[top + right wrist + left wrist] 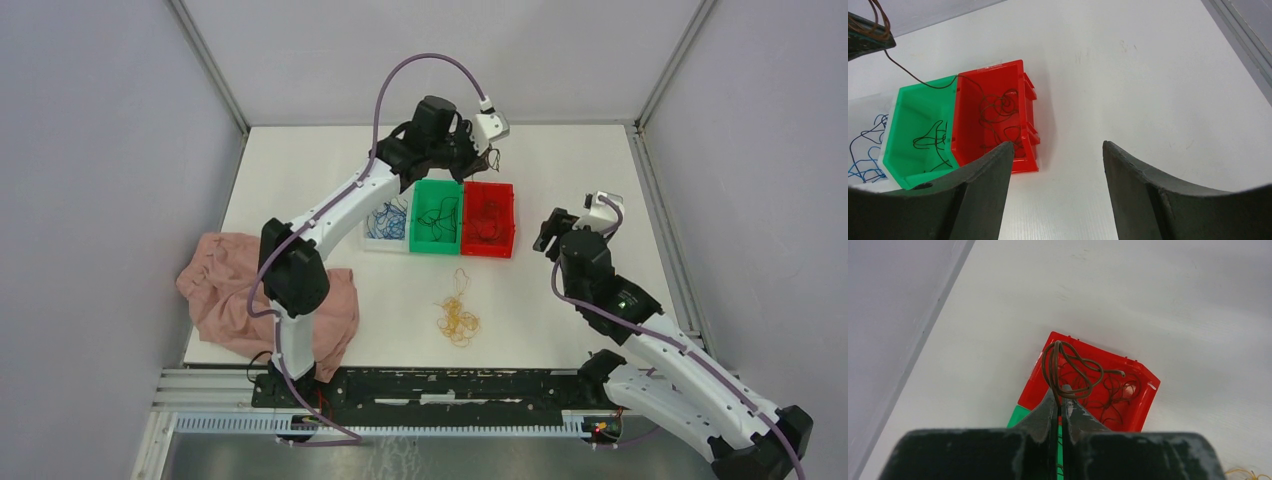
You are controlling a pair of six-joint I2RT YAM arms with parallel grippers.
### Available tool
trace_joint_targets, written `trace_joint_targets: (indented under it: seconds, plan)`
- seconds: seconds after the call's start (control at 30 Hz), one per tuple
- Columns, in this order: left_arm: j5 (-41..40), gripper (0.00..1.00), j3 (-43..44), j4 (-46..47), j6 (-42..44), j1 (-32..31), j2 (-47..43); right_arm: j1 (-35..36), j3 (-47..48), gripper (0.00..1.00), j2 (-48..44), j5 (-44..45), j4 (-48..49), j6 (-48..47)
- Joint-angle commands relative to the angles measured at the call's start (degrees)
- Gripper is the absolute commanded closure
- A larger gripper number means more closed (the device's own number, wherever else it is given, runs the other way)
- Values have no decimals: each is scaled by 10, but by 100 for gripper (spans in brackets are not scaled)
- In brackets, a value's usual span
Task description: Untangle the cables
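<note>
My left gripper (1060, 390) is shut on a looped brown cable (1070, 365) and holds it above the red bin (1034, 385); from above it (487, 155) hangs at the bin's far edge. One strand trails down over the green bin (918, 80). More brown cables (998, 112) lie in the red bin (512, 222). Dark cables (933, 140) lie in the green bin (415, 228), and blue cables (386, 220) in the white bin. A yellow-orange tangle (459, 312) rests on the table. My right gripper (1057, 145) is open and empty, right of the red bin (548, 232).
A crumpled pink cloth (215, 290) lies at the table's near left, beside the left arm's base. The three bins stand side by side at mid-table. Grey walls enclose the table on the left, the back and the right.
</note>
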Motion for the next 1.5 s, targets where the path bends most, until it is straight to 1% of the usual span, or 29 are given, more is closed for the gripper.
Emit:
trace_joint_targets:
  seconds: [0.0,0.13,0.3,0.43,0.63,0.7,0.8,0.9,1.0,1.07,1.1,1.13,1.2,1.23,1.33,1.37,1.47]
  plan:
    - [-9,97,40,-78,-17,-3,-9,-6,16,28,1,3,21,3]
    - [-21,97,95,-130,-26,-6,41,-11,22,28,2,10,19,3]
    - [-34,97,146,-139,-38,-7,101,-17,31,28,5,14,20,2]
    - [-41,97,160,-146,-42,-8,130,-21,45,28,21,10,23,-4]
    - [-67,97,159,-201,-12,-14,163,-30,48,28,57,-4,34,-6]
    - [-69,94,159,-211,-11,-14,177,-34,46,28,64,-12,37,-4]
    - [-53,85,165,-212,-21,-14,192,-41,42,28,68,-22,41,1]
    - [-26,72,178,-207,-40,-14,196,-48,42,28,67,-28,40,1]
    - [-6,59,179,-207,-41,-14,187,-54,42,28,64,-33,36,-2]
    - [-4,57,177,-209,-40,-14,179,-58,41,28,60,-37,34,-3]
    - [-2,54,177,-212,-38,-13,174,-60,41,28,59,-41,35,-4]
    - [-2,49,178,-216,-36,-13,168,-62,39,28,58,-44,37,-7]
    - [8,26,182,-231,-26,-12,154,-63,39,28,61,-52,42,-16]
    - [15,18,186,-240,-20,-10,147,-63,39,27,65,-67,49,-31]
    - [32,2,211,-269,-22,8,122,-63,46,25,82,-125,73,-57]
    - [42,0,217,-275,-28,20,113,-63,49,24,91,-148,86,-67]
    - [87,1,225,-273,-75,74,81,-61,72,22,143,-204,110,-85]
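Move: The left hand, still pinching the bunched brown cable with a strand trailing down, has the red bin's middle about 21 cm below it, 4 cm to its right and 1 cm ahead. The green bin adjoins on the left, its middle some 7 cm left of the hand and 1 cm ahead; the yellow cable lies about 20 cm back and 3 cm left, 24 cm down. From the idle right hand, the red bin is about 14 cm ahead, 7 cm left and 18 cm down. Keeping its pinch on the brown cable, the left hand sinks about 15 cm towards the red bin, tipping its fingers some 25 degrees further downward. Near the bottom its fingers open wide and let the cable go, then it climbs back about 4 cm. The right hand, empty and open, eases about 3 cm forward, with a late small swing left. ##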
